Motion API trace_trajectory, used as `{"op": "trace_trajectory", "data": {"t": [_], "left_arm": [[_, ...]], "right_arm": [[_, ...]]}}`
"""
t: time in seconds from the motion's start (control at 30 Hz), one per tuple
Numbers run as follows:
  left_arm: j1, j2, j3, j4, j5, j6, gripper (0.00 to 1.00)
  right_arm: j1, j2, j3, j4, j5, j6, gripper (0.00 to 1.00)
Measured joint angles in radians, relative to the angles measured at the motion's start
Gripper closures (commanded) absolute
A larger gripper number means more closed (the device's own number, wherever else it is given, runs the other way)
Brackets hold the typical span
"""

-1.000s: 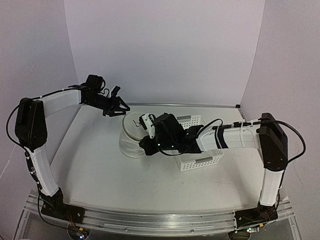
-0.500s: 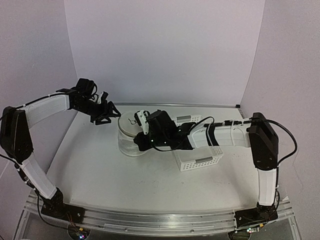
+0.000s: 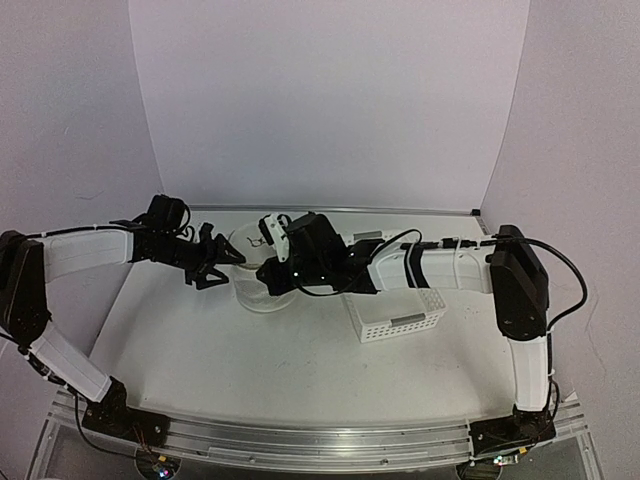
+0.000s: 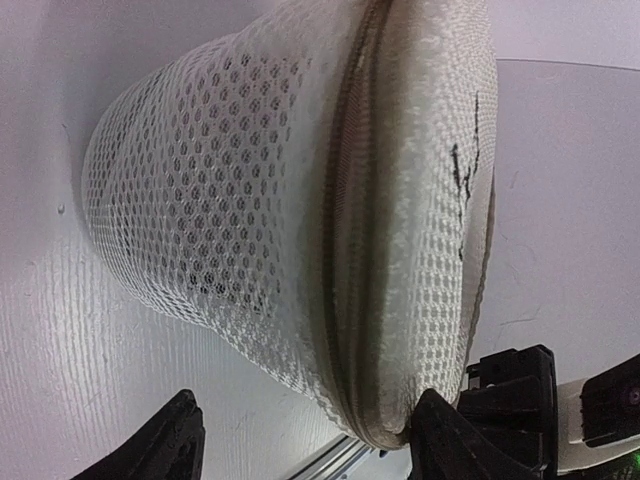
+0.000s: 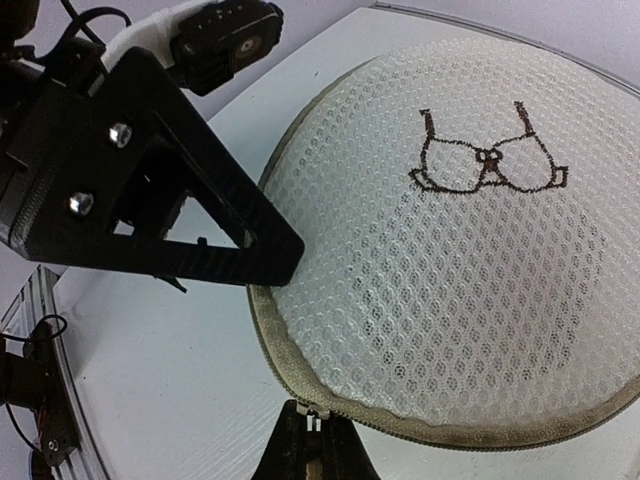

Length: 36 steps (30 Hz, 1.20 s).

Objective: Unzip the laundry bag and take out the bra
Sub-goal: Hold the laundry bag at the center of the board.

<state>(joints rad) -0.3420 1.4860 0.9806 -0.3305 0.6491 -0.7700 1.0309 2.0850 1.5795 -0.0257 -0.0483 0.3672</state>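
The laundry bag (image 3: pixel 250 292) stands as a white mesh cylinder left of the table's middle, its round lid (image 5: pixel 450 260) carrying a small black bra drawing (image 5: pixel 487 160). A tan zipper (image 4: pixel 362 300) runs round the lid's rim. My left gripper (image 4: pixel 305 445) is open at the bag's left side, its fingertips (image 4: pixel 180 440) straddling the lid rim without closing on it. My right gripper (image 5: pixel 315 455) is shut on the metal zipper pull (image 5: pixel 318 422) at the near rim. The bra is hidden inside the bag.
A white lattice plastic basket (image 3: pixel 400 318) sits just right of the bag, under my right forearm (image 3: pixel 440 270). A metal strip (image 3: pixel 400 210) marks the table's far edge in front of the back wall. Bare table lies in front of the bag.
My left arm has come down from the back left to the bag's left side and its jaws have opened wide. My right gripper and the bag have shifted a little left.
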Motion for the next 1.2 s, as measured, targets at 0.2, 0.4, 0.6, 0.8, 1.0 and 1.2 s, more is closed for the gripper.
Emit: {"op": "trace_trajectory", "data": {"t": [0.2,0.4,0.6,0.8,1.0,1.2], "left_arm": [[-0.006,-0.036,-0.135,0.224,0.027,-0.187,0.34],[-0.013,-0.041,-0.171,0.35,0.029,-0.294,0.35],[-0.019,-0.045,-0.169,0.399,0.029,-0.333,0.57],[-0.025,-0.045,-0.169,0.411,0.029,-0.344,0.76],[-0.026,-0.045,-0.169,0.411,0.029,-0.349,1.0],[-0.026,-0.043,-0.169,0.42,0.029,-0.346,1.0]], "right_arm": [[0.0,0.0,0.0,-0.001,-0.005,0.0,1.0],[0.0,0.0,0.0,-0.001,-0.012,0.0,1.0],[0.0,0.003,0.0,-0.001,-0.016,0.0,1.0],[0.0,0.007,0.0,-0.001,-0.015,0.0,1.0],[0.0,0.007,0.0,-0.001,-0.016,0.0,1.0],[0.0,0.007,-0.01,0.002,-0.01,-0.004,1.0]]}}
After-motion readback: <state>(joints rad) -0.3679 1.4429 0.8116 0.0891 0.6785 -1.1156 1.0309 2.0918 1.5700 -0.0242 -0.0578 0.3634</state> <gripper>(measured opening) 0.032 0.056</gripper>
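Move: The near left part of the laundry bag's open zip rim is almost between the left fingers: about 1 cm ahead of that hand, 2 cm to its right and 2 cm above. The bag's middle is roughly 5 cm ahead of the left hand, 6 cm to its right and 4 cm lower; the white basket sits some 32 cm right, 3 cm ahead and 11 cm down. From the right hand, still on the zip pull, that rim part is about 5 cm left, 1 cm ahead and 1 cm up. The left fingers close from well open to shut, pinching the bag's near left rim just beside the zip. Before that, the hand dips slightly, then eases up and to its right onto the rim, about 2 cm each way, its fingers levelling out by some 15 degrees. The right hand holds nearly still, keeping its grip on the zip pull. ##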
